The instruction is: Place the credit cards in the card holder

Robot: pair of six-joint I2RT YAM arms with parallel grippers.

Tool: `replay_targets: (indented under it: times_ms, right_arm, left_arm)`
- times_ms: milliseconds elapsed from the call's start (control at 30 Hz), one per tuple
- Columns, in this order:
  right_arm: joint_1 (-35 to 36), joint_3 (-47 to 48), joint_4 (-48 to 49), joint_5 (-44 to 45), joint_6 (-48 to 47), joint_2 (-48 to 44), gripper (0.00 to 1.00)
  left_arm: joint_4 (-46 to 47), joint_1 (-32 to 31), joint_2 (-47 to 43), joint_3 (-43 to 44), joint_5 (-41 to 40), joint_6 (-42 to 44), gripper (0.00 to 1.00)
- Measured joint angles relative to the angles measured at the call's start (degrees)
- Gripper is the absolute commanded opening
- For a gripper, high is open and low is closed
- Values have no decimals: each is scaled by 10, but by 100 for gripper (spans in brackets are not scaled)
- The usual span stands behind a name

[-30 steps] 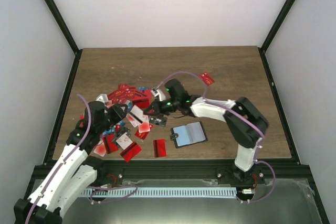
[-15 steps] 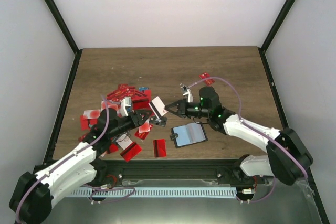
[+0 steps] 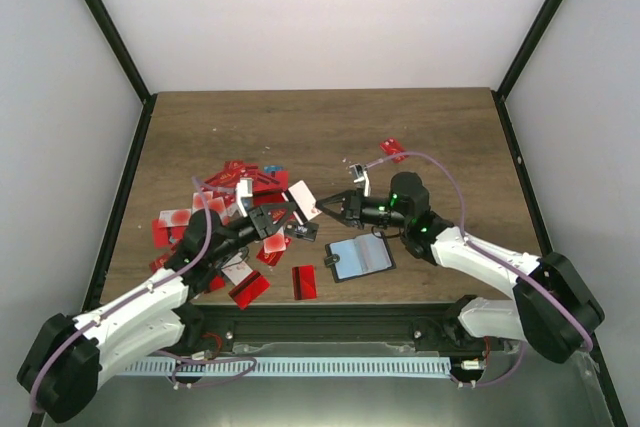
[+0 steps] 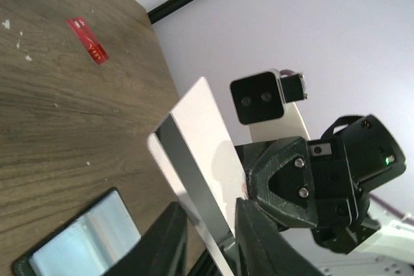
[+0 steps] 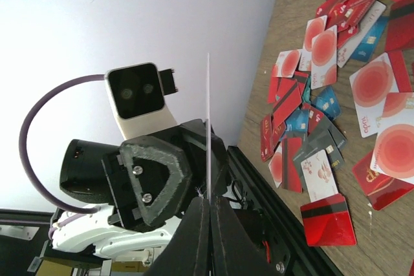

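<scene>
My right gripper (image 3: 326,207) is shut on one edge of a white credit card with a dark stripe (image 3: 303,199), held up on edge above the table. In the right wrist view the card (image 5: 208,127) shows edge-on, rising from my shut right gripper (image 5: 208,200). My left gripper (image 3: 289,215) faces it, its fingers either side of the card's other end (image 4: 194,140). A gap shows beside one left finger (image 4: 169,234), so the left gripper (image 4: 207,214) is open. The card holder (image 3: 360,256) lies unfolded below, pale inside. The other credit cards (image 3: 240,187) lie heaped at left.
One red card (image 3: 394,150) lies alone at the far right and another (image 3: 304,281) near the front edge. The heap of cards (image 5: 323,95) spreads under the left arm. The black frame rail (image 3: 330,317) runs along the near edge.
The right arm carried the white card up from the heap towards the middle. The left arm reached in to meet it, and its jaws narrowed around the card's free end.
</scene>
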Motion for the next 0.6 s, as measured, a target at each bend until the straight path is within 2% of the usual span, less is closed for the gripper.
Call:
replay_targets:
  times_ms: [133, 267, 333, 433, 600]
  right_arm:
    - [0, 0, 16, -7, 7, 0, 1]
    - [0, -1, 26, -13, 9, 0, 1]
    - [-2, -7, 29, -12, 9, 0, 2]
    - [-5, -9, 9, -6, -7, -1, 20]
    - [-3, 7, -154, 76, -104, -42, 50]
  left_arm:
    - [14, -2, 11, -1, -1, -7, 14]
    - [34, -4, 24, -2, -1, -12, 4]
    - [47, -4, 31, -1, 0, -15, 4]
    - [58, -6, 40, -1, 4, -17, 4]
    - [6, -19, 52, 12, -10, -8, 4]
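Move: Between the two hands hangs the white credit card, its middle some 3 cm right and 1 cm ahead of the left hand and about 3 cm left and 1 cm ahead of the right, level with both. The open card holder lies roughly 10 cm right and 6 cm back from the right hand, 22 cm below. A black card lies nearly beneath the left hand, 1 cm to its right and 1 cm ahead, about 21 cm down. Closing its fingers on the near end of the white card, the left hand takes the pinch while the right, already gripping the other end, stays almost still; then the right opens, comes free and backs off about 3 cm, down and to the right, turning some 10 degrees. The left keeps its pinch and eases down and right about 2 cm. ##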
